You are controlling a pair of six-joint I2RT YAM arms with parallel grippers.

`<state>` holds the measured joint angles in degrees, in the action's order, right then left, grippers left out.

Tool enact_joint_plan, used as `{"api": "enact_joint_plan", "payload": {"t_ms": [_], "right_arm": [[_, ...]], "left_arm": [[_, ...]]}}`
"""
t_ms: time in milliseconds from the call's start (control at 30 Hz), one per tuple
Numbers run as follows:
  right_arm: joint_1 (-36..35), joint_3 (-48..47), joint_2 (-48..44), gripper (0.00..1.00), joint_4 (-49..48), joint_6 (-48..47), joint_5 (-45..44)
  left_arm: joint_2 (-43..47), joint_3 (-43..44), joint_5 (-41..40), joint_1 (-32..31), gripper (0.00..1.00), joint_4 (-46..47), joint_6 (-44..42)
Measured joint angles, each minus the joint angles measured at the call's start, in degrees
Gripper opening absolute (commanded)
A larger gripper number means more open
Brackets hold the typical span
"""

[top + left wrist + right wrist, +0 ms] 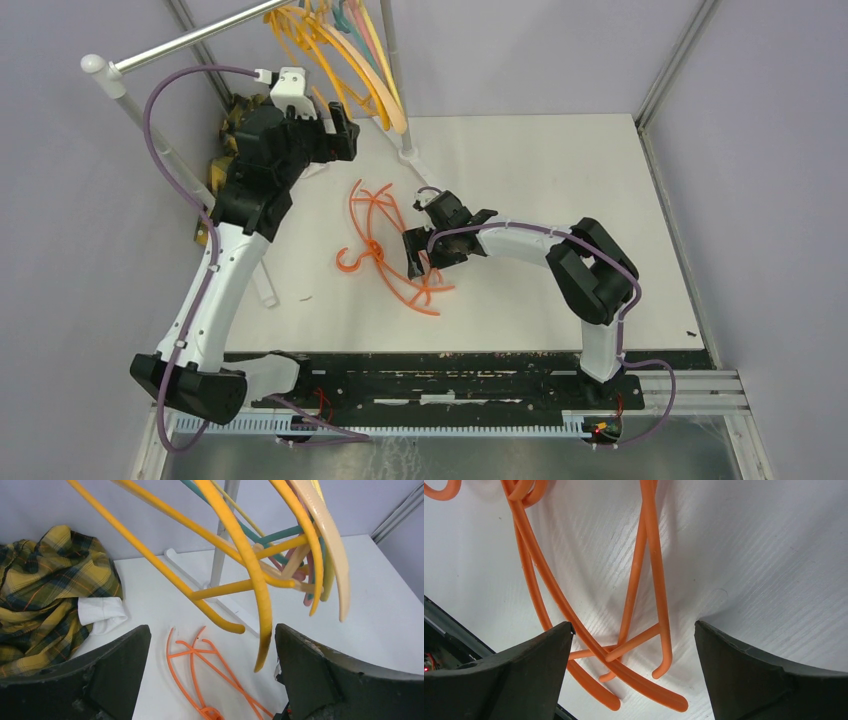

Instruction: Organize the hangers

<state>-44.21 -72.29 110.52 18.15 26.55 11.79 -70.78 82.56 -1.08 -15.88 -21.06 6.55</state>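
Several hangers [345,55] in yellow, teal, pink and peach hang from the rack rail at the back left. My left gripper [338,130] is raised just in front of them. Its fingers stand wide open in the left wrist view, left gripper [211,630], and one yellow hanger [240,555] dangles free with its arm tip between the jaws. Orange hangers [382,238] lie tangled on the white table. My right gripper [420,250] hovers low over their near end. In the right wrist view the right gripper [633,625] is open, with the orange hangers' [644,570] arm ends between its fingers, ungripped.
A yellow-black plaid cloth [45,590] with a white piece [102,614] is heaped at the back left by the wall. The rack's upright pole [222,540] and white foot [192,572] stand behind the hanging hangers. Its rail [190,42] runs out to the left. Grey walls close in the table.
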Motion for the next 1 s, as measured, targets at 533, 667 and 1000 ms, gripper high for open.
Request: {"api": "enact_joint_plan", "payload": {"t_ms": [533,667,1000], "right_arm": [[2.0,2.0,-3.7,1.0,-0.4,-2.0,2.6],[5.5,4.6,-5.6,1.0,-2.3,-0.5,4.7],[3.7,3.6,-20.9,1.0,7.1,-6.6,-8.6]], "left_arm": [[14.7,-3.8,7.3,0.0,0.99,-5.7,0.0],[16.6,-6.8,7.2,0.0,0.99,-7.3,0.0],[16.4,-9.9,4.5,0.0,0.99,-9.3,0.7]]}}
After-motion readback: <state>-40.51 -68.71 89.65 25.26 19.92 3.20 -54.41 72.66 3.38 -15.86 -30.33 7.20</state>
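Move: The left hand is open just short of the near ends of the yellow hangers it has hung. Their middle is roughly 15 cm straight ahead and 7 cm higher, with the earlier-hung hangers about 17 cm ahead, 7 cm right and 8 cm higher. From it, the orange hangers left on the table lie about 7 cm back, 7 cm right and 38 cm down. From the low right hand, the orange hangers' middle is about 3 cm ahead, 5 cm left and 3 cm down. Already wide open, the left fingers draw back about 9 cm from the yellow hangers' ends, the hand rising some 4 cm on the way and then sinking about 6, down towards the orange hangers. The right hand, also open, first creeps right by a centimetre just above the orange hangers, then pulls off to the right and climbs about 10 cm away from them, its fingertips tipping up some 15 degrees. ##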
